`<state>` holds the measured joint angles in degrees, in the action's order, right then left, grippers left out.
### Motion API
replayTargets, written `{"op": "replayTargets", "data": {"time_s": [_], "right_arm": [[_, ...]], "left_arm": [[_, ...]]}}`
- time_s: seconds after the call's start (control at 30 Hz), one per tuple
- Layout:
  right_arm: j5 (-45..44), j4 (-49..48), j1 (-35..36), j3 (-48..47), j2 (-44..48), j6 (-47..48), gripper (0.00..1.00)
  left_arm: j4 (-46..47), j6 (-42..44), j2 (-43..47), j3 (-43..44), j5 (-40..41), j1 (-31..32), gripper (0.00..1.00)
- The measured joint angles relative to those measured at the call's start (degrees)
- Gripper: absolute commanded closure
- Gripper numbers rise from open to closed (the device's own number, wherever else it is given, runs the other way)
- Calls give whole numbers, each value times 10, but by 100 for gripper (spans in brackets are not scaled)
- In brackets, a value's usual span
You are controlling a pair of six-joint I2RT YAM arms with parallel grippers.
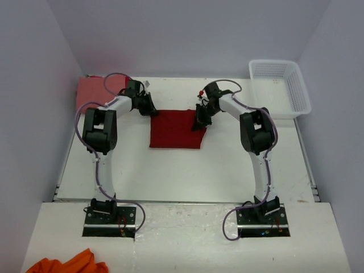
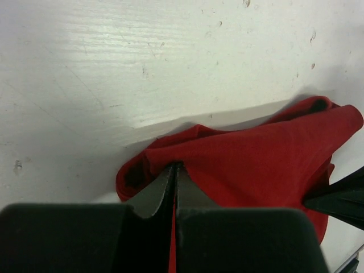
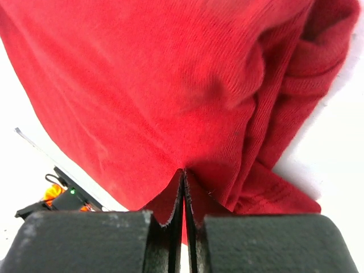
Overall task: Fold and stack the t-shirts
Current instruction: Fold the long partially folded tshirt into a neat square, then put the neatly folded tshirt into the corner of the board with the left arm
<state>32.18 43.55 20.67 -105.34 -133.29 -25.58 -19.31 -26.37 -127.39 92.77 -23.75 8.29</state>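
Observation:
A dark red t-shirt (image 1: 175, 131) lies in the middle of the table as a rough rectangle. My left gripper (image 1: 152, 109) is at its far left corner, and the left wrist view shows it (image 2: 175, 166) shut on a raised, bunched fold of the red cloth (image 2: 256, 165). My right gripper (image 1: 199, 121) is about halfway down the right side, shut (image 3: 183, 170) on the shirt's edge (image 3: 170, 85), which hangs in folds in front of the right wrist camera. A salmon-pink t-shirt (image 1: 95, 91) lies flat at the table's far left corner. An orange-red t-shirt (image 1: 68, 264) lies bunched on the near shelf at bottom left.
A white plastic basket (image 1: 298, 91) stands at the far right corner of the table. The table's metal edge (image 1: 187, 200) runs in front of both arm bases. White walls close in the back and both sides.

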Motion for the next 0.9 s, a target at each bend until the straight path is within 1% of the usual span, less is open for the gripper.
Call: {"op": "replayTargets", "data": {"time_s": [0.07,0.1,0.13,0.17,0.23,0.27,0.3,0.33,0.37,0.4,0.43,0.47,0.5,0.6,0.67,0.7,0.8,0.9], "right_arm": [[2,-9,0,7,9,8,100],[3,-12,0,13,17,12,100],[3,-15,1,20,29,17,98],[3,-16,2,25,40,22,94],[3,-15,3,26,66,31,90],[2,-15,5,26,80,35,87],[1,-15,6,27,96,39,84],[0,-15,8,29,114,42,78],[-1,-17,9,35,133,43,76],[-2,-20,11,44,153,43,73],[-3,-27,12,63,179,46,71],[-3,-29,14,82,206,45,71],[-4,-31,16,106,236,45,70],[-9,-49,24,191,332,41,70],[-11,-50,31,237,386,39,70],[-12,-54,37,268,433,35,70],[-12,-55,49,320,520,30,69],[-13,-57,54,370,599,27,69]], "left_arm": [[3,0,2,-2,-4,-3,100],[9,0,6,-8,-6,-5,98],[16,0,14,-17,-7,-5,90],[20,0,25,-28,-6,-5,71],[18,0,58,-53,-5,-4,60],[16,0,79,-63,0,-2,56],[12,2,101,-69,6,1,55],[6,3,126,-72,14,5,53],[-1,5,140,-72,25,7,44],[-6,10,172,-71,37,13,40],[-17,15,196,-69,46,18,34],[-26,19,214,-66,55,22,12],[-34,26,231,-66,64,25,4],[-53,28,260,-78,72,25,2],[-51,28,266,-113,52,12,2],[-50,27,266,-132,42,3,2],[-64,23,249,-196,28,-26,4],[-80,24,224,-214,24,-38,6]]}}
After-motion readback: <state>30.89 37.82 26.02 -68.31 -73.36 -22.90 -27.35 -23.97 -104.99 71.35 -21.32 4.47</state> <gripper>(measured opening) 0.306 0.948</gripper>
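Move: The folded shirt's middle lies about 10 cm back and 12 cm to the right of my left hand, 1 cm below; its left edge, halfway along, is some 10 cm back and 2 cm left of that hand. The pink stack stands about 30 cm left and 14 cm ahead of it. From my right hand the shirt's middle is roughly 11 cm left and 1 cm back, and the loose flap 5 cm right, 2 cm back. I lift both closed grippers off the shirt. My left hand rises about 15 cm from the far left corner, opening wide, then swings back and somewhat left and comes down again, open, by the middle of the left edge, some 10 cm nearer me. My right hand climbs about 20 cm and draws back 16 cm, tipping its fingers up and parting them about a third. ##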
